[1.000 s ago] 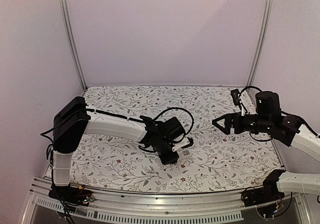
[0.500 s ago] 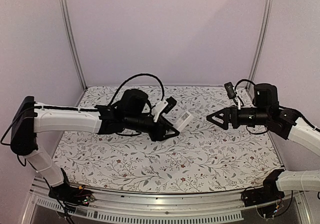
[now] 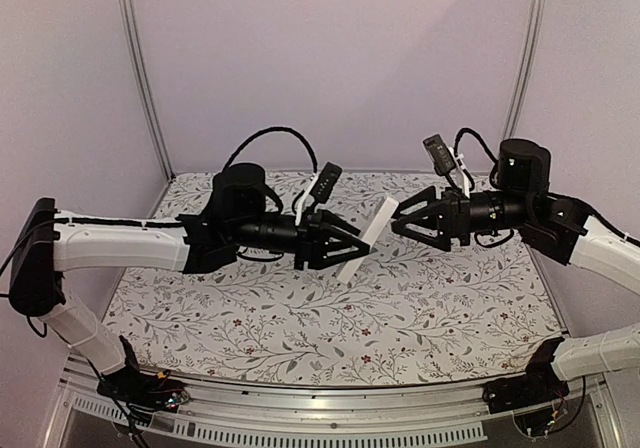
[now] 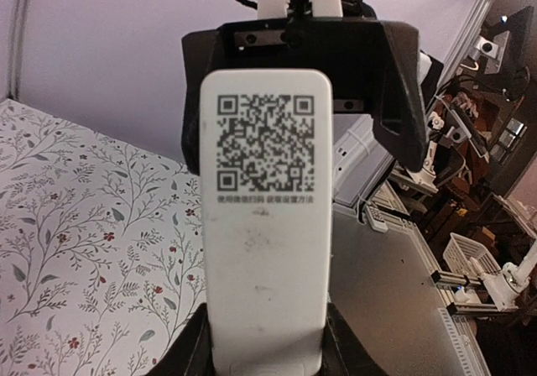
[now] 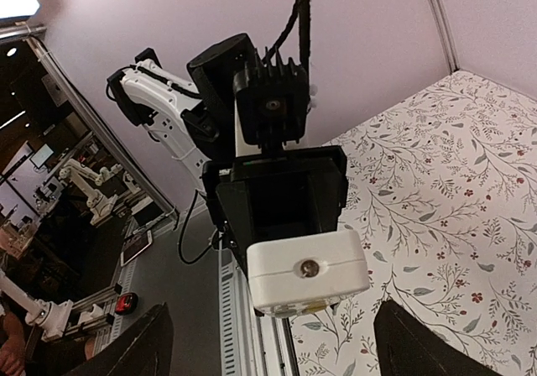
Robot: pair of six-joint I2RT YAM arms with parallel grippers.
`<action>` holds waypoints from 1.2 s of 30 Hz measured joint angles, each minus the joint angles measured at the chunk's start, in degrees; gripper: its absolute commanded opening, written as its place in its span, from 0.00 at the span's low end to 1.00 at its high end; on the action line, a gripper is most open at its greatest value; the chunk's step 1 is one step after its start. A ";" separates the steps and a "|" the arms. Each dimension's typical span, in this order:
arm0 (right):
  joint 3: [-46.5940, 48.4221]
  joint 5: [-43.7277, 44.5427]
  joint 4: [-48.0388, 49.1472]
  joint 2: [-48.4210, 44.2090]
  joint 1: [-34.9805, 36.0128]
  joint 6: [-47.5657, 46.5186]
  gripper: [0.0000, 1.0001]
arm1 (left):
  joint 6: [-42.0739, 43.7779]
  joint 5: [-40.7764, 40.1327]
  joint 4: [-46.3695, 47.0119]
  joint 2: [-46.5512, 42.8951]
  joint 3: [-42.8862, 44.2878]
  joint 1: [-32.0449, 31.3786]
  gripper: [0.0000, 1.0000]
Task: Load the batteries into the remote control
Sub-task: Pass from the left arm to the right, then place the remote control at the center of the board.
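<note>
My left gripper (image 3: 342, 251) is shut on the remote control (image 3: 367, 239), a slim white bar held up in the air, tilted, with its free end toward the right arm. A QR code shows on the remote control (image 4: 267, 225) in the left wrist view, and my left gripper (image 4: 267, 355) clamps its near end. My right gripper (image 3: 397, 224) is open at the bar's free end, a finger on each side and neither touching. The right wrist view looks end-on at the remote control (image 5: 307, 271), centred between the wide-apart fingers (image 5: 138, 347) of my right gripper (image 5: 281, 342). The batteries are out of view.
The floral table cover (image 3: 300, 318) lies well below both grippers. Metal frame posts (image 3: 140, 68) stand at the back corners against the plain wall. An aluminium rail (image 3: 300, 408) runs along the near edge.
The left arm lifted the remote control off the table and swung it up toward the right. The right gripper moved left to meet its free end, its jaws opening wider.
</note>
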 measured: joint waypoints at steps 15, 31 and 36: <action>4.09 -1.49 4.39 6.91 3.45 3.08 0.34 | -5.14 4.52 7.67 1.66 -1.11 0.00 0.12; 13.29 5.73 -7.28 14.49 3.61 6.40 0.00 | -6.80 -10.01 3.76 -7.37 -10.27 4.37 0.99; 20.26 11.23 -20.44 21.07 3.67 4.26 0.00 | -4.94 -24.00 -5.44 -15.28 -11.78 5.99 1.00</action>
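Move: The remote control, gripped by the left fingers below its middle, has its middle roughly 6 cm to the right hand's left, 3 cm lower and 1 cm back. The left fingers lie some 8 cm left of the right hand, 5 cm lower and 1 cm back. From the left hand, the remote's middle is about 2 cm right and 2 cm up, level fore and aft; the open right fingers are some 8 cm right, 5 cm higher and 1 cm ahead. The remote control, still held out by the nearly still left hand, is pinched at its upper QR-code end by the right fingers, which slide some 3 cm left around it and close. The left fingers then open and back off about 11 cm leftward and forward, turning counter-clockwise, while the right hand keeps its grip, going forward and down about 5 cm each, fingertips tipping downward. ##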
